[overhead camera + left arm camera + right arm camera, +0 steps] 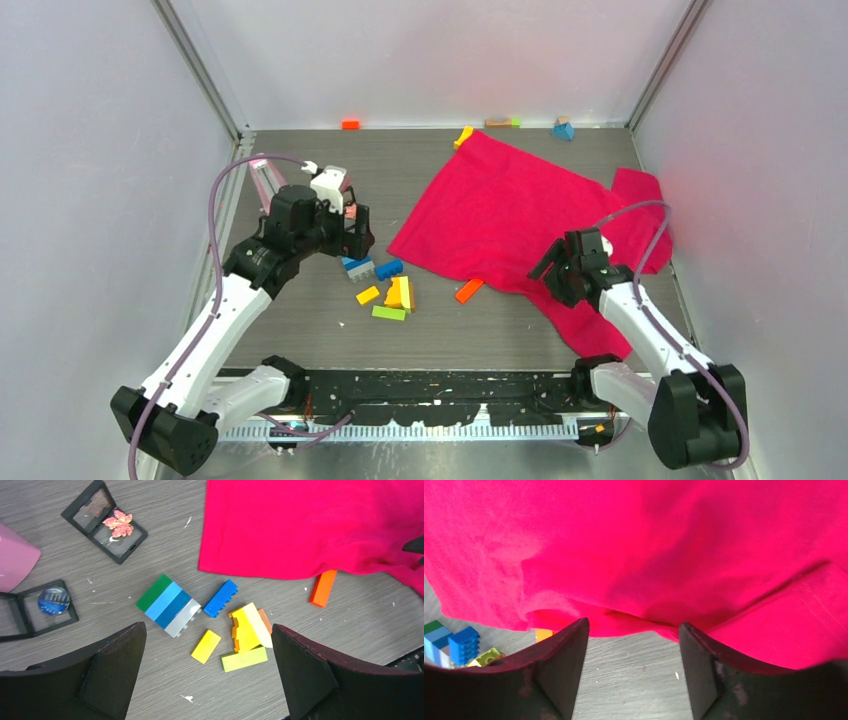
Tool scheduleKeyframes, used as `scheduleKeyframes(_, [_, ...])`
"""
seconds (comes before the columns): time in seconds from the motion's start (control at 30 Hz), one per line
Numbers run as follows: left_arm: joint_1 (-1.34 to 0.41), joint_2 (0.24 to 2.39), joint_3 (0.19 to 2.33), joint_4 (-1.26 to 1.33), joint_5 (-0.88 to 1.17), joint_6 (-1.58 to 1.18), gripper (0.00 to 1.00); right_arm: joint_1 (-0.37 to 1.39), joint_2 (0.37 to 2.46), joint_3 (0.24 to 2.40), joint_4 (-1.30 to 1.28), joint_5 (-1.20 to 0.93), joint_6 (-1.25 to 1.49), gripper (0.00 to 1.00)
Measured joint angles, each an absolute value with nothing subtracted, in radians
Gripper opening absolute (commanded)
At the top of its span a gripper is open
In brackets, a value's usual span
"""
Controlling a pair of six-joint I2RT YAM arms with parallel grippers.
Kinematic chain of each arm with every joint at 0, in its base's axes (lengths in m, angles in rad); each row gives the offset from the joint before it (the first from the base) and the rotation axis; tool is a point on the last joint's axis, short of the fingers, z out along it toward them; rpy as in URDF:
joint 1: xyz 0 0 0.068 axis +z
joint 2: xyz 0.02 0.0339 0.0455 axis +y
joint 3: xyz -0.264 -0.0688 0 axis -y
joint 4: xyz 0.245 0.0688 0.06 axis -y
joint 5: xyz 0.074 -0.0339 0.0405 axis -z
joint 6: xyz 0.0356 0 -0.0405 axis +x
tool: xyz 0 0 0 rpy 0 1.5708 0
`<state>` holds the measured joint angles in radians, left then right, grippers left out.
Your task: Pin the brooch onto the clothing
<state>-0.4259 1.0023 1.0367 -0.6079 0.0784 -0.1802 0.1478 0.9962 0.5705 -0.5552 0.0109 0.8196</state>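
The brooch (118, 523), a small coral-pink flower shape, lies on an open black-framed case (87, 515) at the upper left of the left wrist view. My left gripper (208, 626) hangs open above loose toy bricks, right of the brooch, with nothing between its fingers (107, 672). The clothing (510, 212), a crimson T-shirt, is spread over the right half of the table. My right gripper (553, 265) is open at the shirt's near hem (624, 625), which shows between the fingertips (574, 645). The hem and bare table show between the jaws.
A pile of toy bricks (385, 285) sits between the arms, including a green-blue-grey stack (169, 605), a yellow tile (205, 646) and an orange brick (323, 587) at the shirt's edge. A second black case with a blue gem (53, 601) and a pink object (15, 555) lie left. Walls enclose the table.
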Motion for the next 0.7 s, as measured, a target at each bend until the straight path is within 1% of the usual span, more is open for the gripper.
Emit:
scheduleKeyframes(0.03, [-0.426, 0.997, 1.031, -0.608, 0.069, -0.178, 1.0, 0.157, 1.013, 0.564, -0.533, 0.01, 0.82, 0.65])
scheduleKeyframes(0.07, [-0.426, 0.989, 1.024, -0.608, 0.051, -0.175, 1.0, 0.171, 1.041, 0.56, -0.507, 0.014, 0.82, 0.6])
scheduleKeyframes(0.3, [-0.426, 0.959, 1.022, -0.605, -0.017, -0.171, 1.0, 0.291, 1.241, 0.576, -0.412, 0.067, 0.81, 0.49])
scheduleKeyframes(0.4, [-0.426, 0.96, 1.022, -0.606, -0.027, -0.171, 1.0, 0.334, 1.285, 0.604, -0.404, 0.097, 0.809, 0.45])
scheduleKeyframes(0.7, [-0.426, 0.96, 1.019, -0.604, -0.038, -0.171, 1.0, 0.567, 1.287, 0.587, -0.368, 0.195, 0.92, 0.45])
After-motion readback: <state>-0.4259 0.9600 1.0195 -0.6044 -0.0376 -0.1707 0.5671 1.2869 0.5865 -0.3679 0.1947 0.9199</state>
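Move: My right hand is going for the clothing's near edge, about 7 cm to its left, 1 cm nearer me and 5 cm below. The orange brick, partly under that edge, lies some 15 cm left and 1 cm ahead of my right hand. The yellow bricks are 13 cm farther left, level with it. From my left hand, the clothing's near edge lies about 26 cm right, 3 cm back and 20 cm down. I sweep my right hand about 8 cm left towards the orange brick. It sinks some 4 cm on the way until its fingertips meet the clothing, then carries on level along the near edge, pushing fabric leftward. Its fingers narrow to just under half open as the wrist turns about 15 degrees counter-clockwise. My empty left hand shifts 2 cm left, staying wide open. ##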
